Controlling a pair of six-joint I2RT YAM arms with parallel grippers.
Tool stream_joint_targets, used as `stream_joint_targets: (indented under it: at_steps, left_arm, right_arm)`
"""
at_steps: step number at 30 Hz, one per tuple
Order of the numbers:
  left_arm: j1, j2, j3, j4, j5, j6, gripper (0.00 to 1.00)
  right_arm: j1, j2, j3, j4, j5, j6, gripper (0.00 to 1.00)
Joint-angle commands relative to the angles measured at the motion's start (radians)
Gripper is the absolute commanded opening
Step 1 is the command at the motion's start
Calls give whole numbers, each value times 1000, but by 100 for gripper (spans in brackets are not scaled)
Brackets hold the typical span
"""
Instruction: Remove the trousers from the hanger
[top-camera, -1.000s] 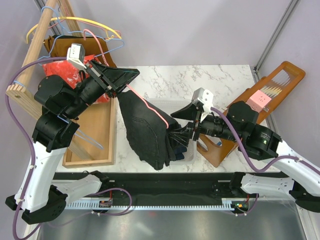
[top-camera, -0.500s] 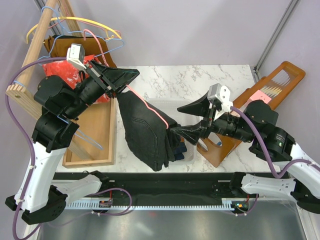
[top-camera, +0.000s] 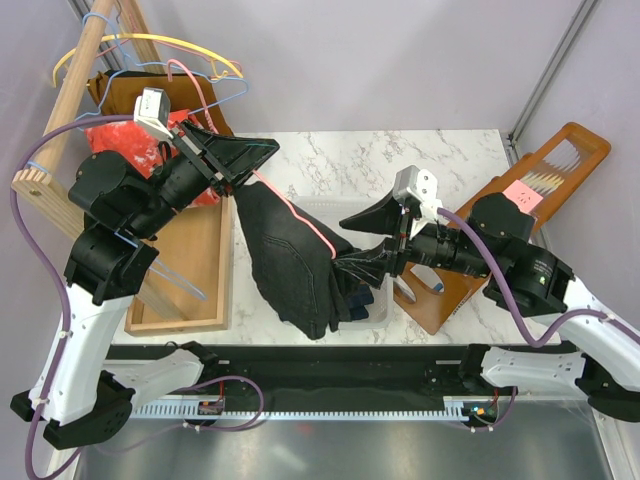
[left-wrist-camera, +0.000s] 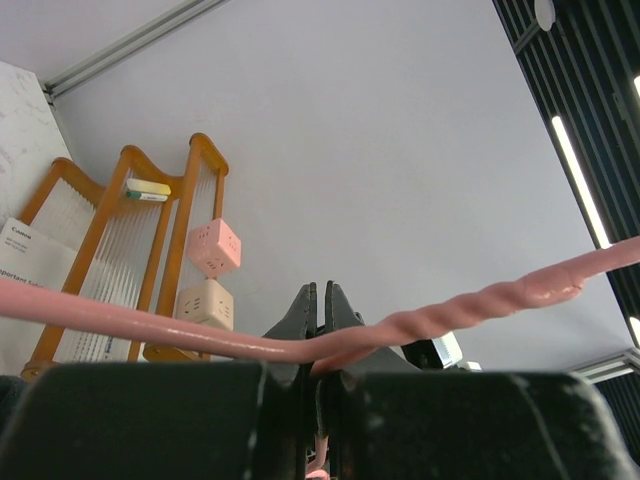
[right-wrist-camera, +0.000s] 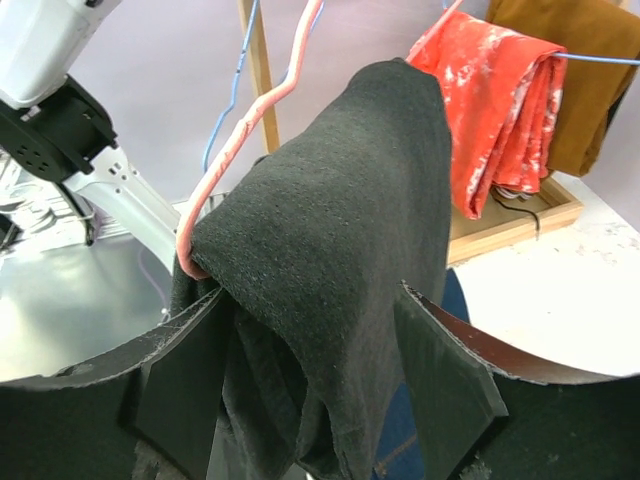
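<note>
Black trousers hang folded over the bar of a pink hanger above the table. My left gripper is shut on the hanger's twisted wire, holding it up. In the right wrist view the trousers drape over the hanger. My right gripper is open, one finger against the cloth's left side and the other a little off its right side. A strip of dark blue denim trousers shows below the black pair.
A wooden rack at the left carries yellow and blue hangers, a red mottled cloth and a brown garment above a wooden tray. A clear bin sits mid-table. An orange wooden rack with a pink cube lies right.
My right gripper drew back to the right, then came left again to straddle the black trousers' hanging fold. The left gripper and the hanger have stayed put.
</note>
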Motion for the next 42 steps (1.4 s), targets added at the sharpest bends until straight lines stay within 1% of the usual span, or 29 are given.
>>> stream_joint_targets:
  at_steps: [1,5,8,11,12,13,15,18,20,21,22,24,25,26,27,28,30,31,33,35,37,42]
  left_arm:
    - [0,-20,24,103,0,-74,2]
    - [0,-12,26,109,13,-84,2]
    - [0,-14,26,112,14,-88,2]
    - [0,-15,22,112,14,-93,2]
    - [-2,-15,22,114,14,-94,2]
    - [-2,-12,21,115,17,-99,2]
    - [0,-14,19,117,23,-104,2]
    - [-2,-18,16,117,23,-107,2]
    - [0,-26,12,117,20,-107,2]
    - [0,-28,10,118,19,-107,2]
    - [0,-32,9,117,19,-107,2]
    - [-2,-35,6,117,19,-108,2]
    - [-2,-37,1,117,17,-108,2]
    - [-2,-38,1,117,13,-108,2]
    - [0,-43,1,117,13,-107,2]
    - [0,-43,-2,118,13,-107,2]
    - [-2,-46,-5,118,16,-105,2]
    - [0,-49,-13,118,16,-105,2]
    - [0,-57,-20,117,14,-107,2]
    - [0,-60,-27,118,11,-108,2]
    - [-2,-63,-28,117,11,-107,2]
    - [-2,-92,-50,118,-1,-101,2]
  right_arm:
    - [-2,6,-4,44,-44,24,71]
    - [-2,-20,-44,58,-35,28,72]
    - [-1,-3,-70,90,-36,28,72]
    - [-1,15,-114,179,-12,43,70]
    - [1,17,-128,206,29,46,69]
    - [1,20,-141,269,48,47,68]
    - [1,36,-168,325,91,39,66]
    - [-1,89,-156,368,83,22,65]
    - [1,107,-165,379,86,20,57]
    - [1,107,-177,418,92,23,54]
    - [-1,104,-190,458,100,27,47]
    - [-1,99,-202,480,109,43,39]
    - [-1,95,-207,504,109,54,28]
    - [1,77,-223,515,135,60,22]
    - [-1,64,-231,521,164,71,12]
    - [1,50,-236,523,207,94,0]
    - [-1,8,-262,555,301,120,0]
    - [1,-3,-269,607,339,172,0]
    - [1,-17,-273,654,417,210,0]
    - [1,-6,-233,659,469,229,0]
    - [-1,0,-216,687,560,231,0]
    - [1,78,-64,699,640,206,0]
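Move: The right hand, open, faces the folded top edge of the black trousers; the spot to grip lies some 4 cm ahead, 5 cm to its left and 2 cm below. The pink hanger's near corner is about 4 cm back and 3 cm left, roughly level. The white basket sits almost straight below, perhaps 30 cm down. From the left hand, still holding the hanger, that spot lies some 9 cm back, 13 cm right and 10 cm lower. Reach the open right gripper about 5 cm left and 4 cm forward, sinking slightly, so its fingers straddle the trousers' folded edge, then close them fully to pinch the cloth. Keeping that grip, draw it up, back to the right and farther forward, some 4 cm each way, while swinging the fingertips forward and up about 30 degrees. Hold the pink hanger nearly still with the left gripper. ##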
